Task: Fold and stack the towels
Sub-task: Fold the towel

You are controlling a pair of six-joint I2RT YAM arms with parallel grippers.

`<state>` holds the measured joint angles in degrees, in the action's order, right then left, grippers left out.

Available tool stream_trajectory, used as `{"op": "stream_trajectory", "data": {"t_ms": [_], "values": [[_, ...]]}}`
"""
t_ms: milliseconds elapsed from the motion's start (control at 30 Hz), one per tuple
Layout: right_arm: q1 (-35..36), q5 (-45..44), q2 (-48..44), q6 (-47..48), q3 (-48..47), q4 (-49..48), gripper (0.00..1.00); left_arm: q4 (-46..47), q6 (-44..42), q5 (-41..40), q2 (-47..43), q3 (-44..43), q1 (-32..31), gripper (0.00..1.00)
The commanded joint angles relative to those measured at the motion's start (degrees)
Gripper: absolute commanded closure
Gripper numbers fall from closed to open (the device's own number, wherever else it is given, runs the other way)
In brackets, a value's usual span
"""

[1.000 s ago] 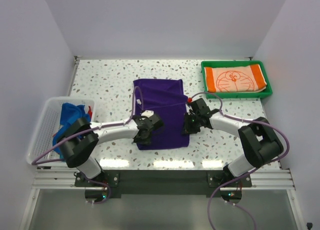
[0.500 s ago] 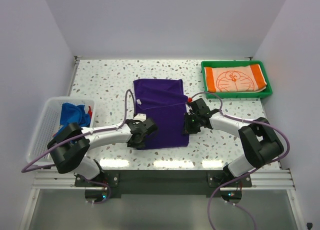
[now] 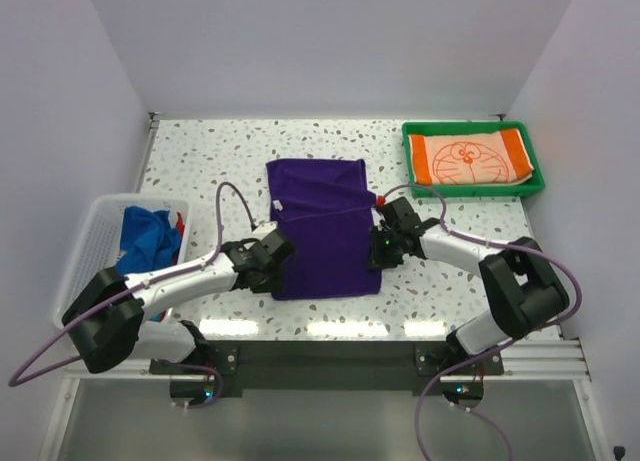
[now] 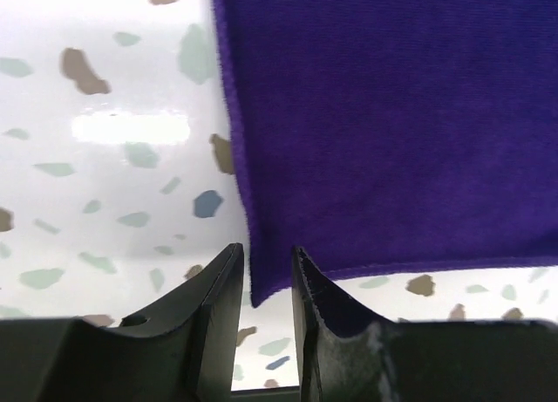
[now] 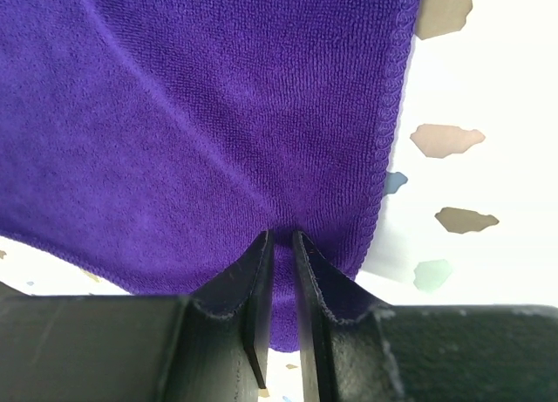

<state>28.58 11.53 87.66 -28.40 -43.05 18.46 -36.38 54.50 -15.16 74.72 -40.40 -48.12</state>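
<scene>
A dark purple towel (image 3: 320,226) lies mid-table with its far part folded over. My left gripper (image 3: 270,265) sits low at the towel's near left corner. In the left wrist view, that gripper (image 4: 266,248) is open by a narrow gap and the corner of the purple towel (image 4: 384,114) lies between the fingers. My right gripper (image 3: 381,248) is at the towel's right edge. The right wrist view shows that gripper (image 5: 282,235) shut on a pinch of the purple towel (image 5: 218,114), with creases running to the tips. An orange-and-white cat-face towel (image 3: 470,158) lies folded in the tray.
The green tray (image 3: 410,157) stands at the back right. A white mesh basket (image 3: 88,253) at the left edge holds a crumpled blue towel (image 3: 146,237) and a bit of red cloth (image 3: 179,221). Speckled tabletop (image 3: 210,171) surrounds the purple towel.
My left arm has swung left, taking its gripper off the purple towel's near left part to the corner at its edge. The right gripper has stayed at the right edge.
</scene>
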Motion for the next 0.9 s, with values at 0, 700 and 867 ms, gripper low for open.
{"op": "stream_trajectory", "data": {"t_ms": [0,700,867], "values": [[-0.1,-3.3,-0.6,2.3,-0.6,4.7,0.80,6.1,1.4,3.5,0.0,1.0,0.4,0.67],[-0.1,-4.9,-1.1,3.4,0.6,6.5,0.79,17.4,3.3,13.5,-12.7,17.2,9.3,1.00],[-0.1,-5.2,-1.4,3.5,0.5,6.9,0.79,26.6,3.8,19.6,-18.9,23.0,10.9,1.00]]}}
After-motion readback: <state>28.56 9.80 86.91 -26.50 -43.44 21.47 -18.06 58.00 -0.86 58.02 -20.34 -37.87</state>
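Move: The purple towel's near-left corner lies just under the left hand, about 2 cm below its open fingertips and 1 cm nearer the base. From that hand, the towel's near-right corner is roughly 26 cm to the right and 2 cm back, and its white tag some 19 cm ahead and 3 cm right. The right hand rests on the towel's right side, the near-right corner about 6 cm back and 1 cm right of it, the near-left corner some 24 cm left and 8 cm back. The left hand first edges about 1 cm right, then sinks some 2 cm onto the towel's near-left corner, easing left and slightly back while its fingers shut from about a third open, and seems to pinch the edge there; once shut it stays low and leans over about 20 degrees, its left side dropping so that the fingertips point more to the right. Meanwhile the right hand, fingers still nearly closed on the cloth, stays down and drags the towel's right side about 1 cm to the right. ##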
